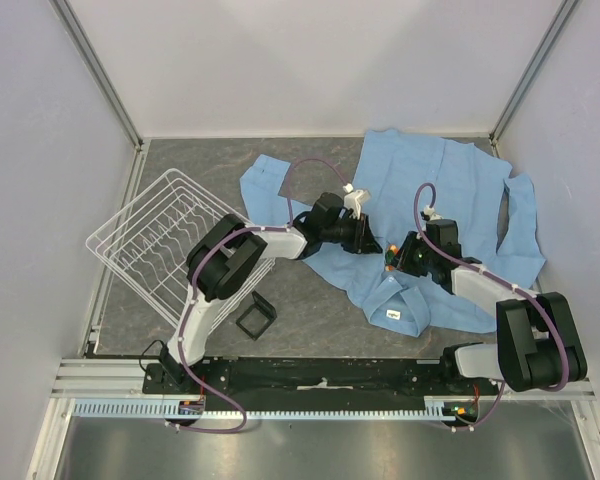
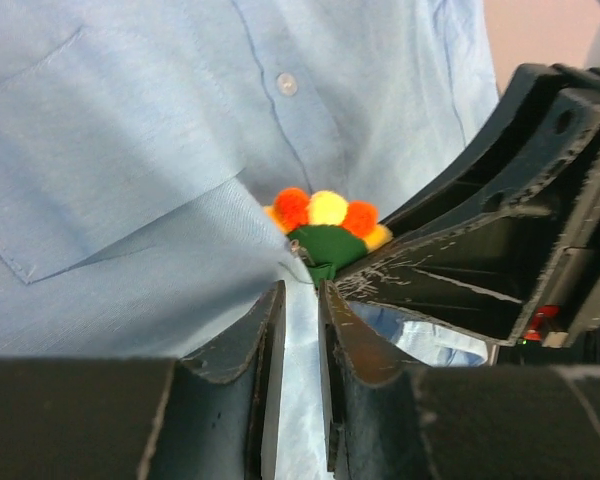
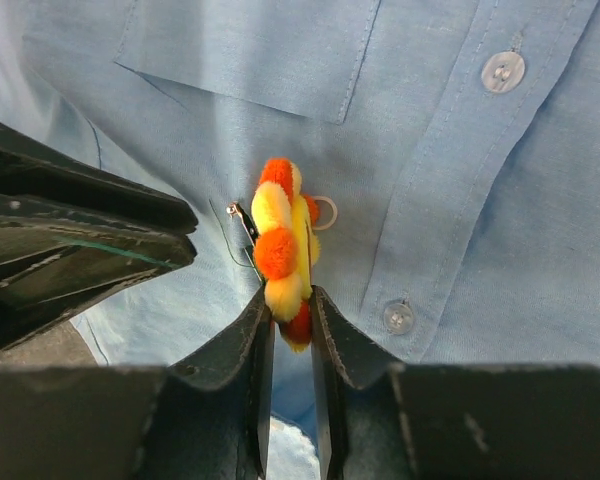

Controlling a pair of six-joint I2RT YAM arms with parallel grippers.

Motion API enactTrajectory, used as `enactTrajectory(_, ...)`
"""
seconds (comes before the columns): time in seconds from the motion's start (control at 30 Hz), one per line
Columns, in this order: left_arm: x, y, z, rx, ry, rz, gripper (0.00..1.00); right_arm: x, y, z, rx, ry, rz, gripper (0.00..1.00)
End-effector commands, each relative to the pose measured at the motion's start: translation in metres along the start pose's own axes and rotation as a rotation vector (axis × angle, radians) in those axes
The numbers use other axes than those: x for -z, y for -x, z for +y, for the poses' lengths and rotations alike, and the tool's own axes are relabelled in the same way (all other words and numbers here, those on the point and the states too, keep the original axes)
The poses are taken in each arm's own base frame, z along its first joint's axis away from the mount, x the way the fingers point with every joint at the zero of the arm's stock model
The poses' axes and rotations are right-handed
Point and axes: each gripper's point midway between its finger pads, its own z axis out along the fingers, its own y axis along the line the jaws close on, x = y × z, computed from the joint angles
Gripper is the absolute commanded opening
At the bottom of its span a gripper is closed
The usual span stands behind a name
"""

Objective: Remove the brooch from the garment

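Note:
The garment [image 1: 450, 190], a light blue shirt, lies spread at the back right of the table. The brooch [image 1: 392, 258], a small flower of orange and yellow pompoms on a green backing [image 2: 325, 215], sits on the shirt front between my two grippers. My right gripper [image 3: 287, 295] is shut on the brooch's lower edge [image 3: 280, 250], which stands edge-on to the cloth [image 3: 460, 180]. My left gripper [image 2: 300, 290] is nearly shut just beside the brooch. In the top view the left gripper [image 1: 372, 243] and right gripper [image 1: 398, 258] nearly meet.
A white wire dish rack [image 1: 165, 235] stands tilted at the left of the table. A black square frame [image 1: 256, 314] lies near the front, by the left arm's base. The shirt's collar with a white label [image 1: 391, 313] points toward the front edge.

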Motion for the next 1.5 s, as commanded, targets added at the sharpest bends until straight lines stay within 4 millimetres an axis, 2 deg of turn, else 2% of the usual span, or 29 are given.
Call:
enactTrajectory(0.0,-0.004,0.01,0.008,-0.036,0.015,-0.034,0.25,0.002,-0.005,-0.008,0.009,-0.037,-0.008,0.25)
enactTrajectory(0.13,-0.001,0.004,0.009,-0.023,0.016,-0.03,0.25,0.003,0.001,-0.006,0.018,-0.04,-0.026,0.29)
enactTrajectory(0.3,0.004,-0.004,0.006,0.003,-0.005,-0.03,0.25,0.008,0.025,0.002,0.054,-0.051,-0.076,0.31)
enactTrajectory(0.4,0.012,0.0,0.002,-0.031,0.005,-0.053,0.25,0.007,0.037,0.016,0.071,-0.019,-0.081,0.33)
enactTrajectory(0.47,0.018,0.001,0.001,-0.05,0.017,-0.061,0.25,0.009,0.053,0.03,0.088,0.007,-0.104,0.34)
enactTrajectory(0.5,0.022,0.007,-0.002,-0.071,0.025,-0.077,0.25,0.008,0.056,0.033,0.094,0.009,-0.103,0.36)
enactTrajectory(0.57,0.026,0.006,-0.003,-0.084,0.035,-0.076,0.27,0.009,0.069,0.046,0.106,0.028,-0.115,0.39)
enactTrajectory(0.6,0.031,0.013,-0.008,-0.106,0.035,-0.091,0.29,0.008,0.066,0.045,0.107,0.019,-0.091,0.42)
enactTrajectory(0.63,0.033,0.012,-0.009,-0.113,0.039,-0.091,0.32,0.011,0.074,0.048,0.109,0.01,-0.107,0.46)
enactTrajectory(0.73,0.044,0.022,-0.02,-0.163,0.033,-0.111,0.43,0.024,0.077,0.042,0.098,-0.038,-0.129,0.65)
enactTrajectory(0.77,0.047,0.024,-0.023,-0.19,0.031,-0.113,0.46,0.028,0.076,0.031,0.089,-0.093,-0.143,0.69)
enactTrajectory(0.83,0.051,0.032,-0.034,-0.23,0.027,-0.127,0.52,0.041,0.077,0.022,0.065,-0.148,-0.179,0.7)
enactTrajectory(0.87,0.052,0.031,-0.032,-0.263,0.049,-0.116,0.54,0.048,0.075,0.005,0.046,-0.242,-0.188,0.7)
enactTrajectory(0.93,0.052,0.035,-0.038,-0.339,0.1,-0.137,0.56,0.059,0.07,-0.007,0.003,-0.303,-0.205,0.7)
enactTrajectory(1.03,0.051,0.028,-0.048,-0.587,0.163,-0.149,0.56,0.072,0.056,-0.023,-0.017,-0.367,-0.203,0.69)
enactTrajectory(1.07,0.05,0.027,-0.051,-0.732,0.172,-0.151,0.55,0.08,0.054,-0.025,-0.032,-0.379,-0.216,0.68)
enactTrajectory(1.1,0.045,0.024,-0.066,-0.821,0.14,-0.178,0.54,0.084,0.05,-0.033,-0.033,-0.407,-0.225,0.68)
enactTrajectory(1.17,0.04,0.006,-0.073,-1.001,0.105,-0.16,0.54,0.094,0.05,-0.031,-0.032,-0.392,-0.249,0.67)
enactTrajectory(1.27,0.031,-0.006,-0.069,-1.18,0.081,-0.117,0.54,0.1,0.048,-0.018,-0.038,-0.318,-0.254,0.67)
enactTrajectory(1.47,0.021,0.004,-0.05,-1.391,0.198,-0.097,0.58,0.109,0.046,-0.005,-0.035,-0.239,-0.273,0.67)
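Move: The right hand still pinches the near rim of the edge-on brooch, whose middle lies about 2 cm ahead and 1 cm left of it, level in height. Counted from the right hand, the nearest shirt button is roughly 1 cm ahead, 3 cm right and 2 cm below, and the collar label 10 cm back, 1 cm left and 3 cm below. From the left hand the brooch lies about 1 cm back, 3 cm right and 2 cm lower. Forward and up some 7 cm goes the right hand, opening its fingers to let go of the brooch, then it swings right and back and climbs a little more, clear of the brooch. The left hand dips about 3 cm while edging left and back, rises past its starting height as its fingers spread, then sweeps back over the shirt, rolling nearly 60 degrees. ##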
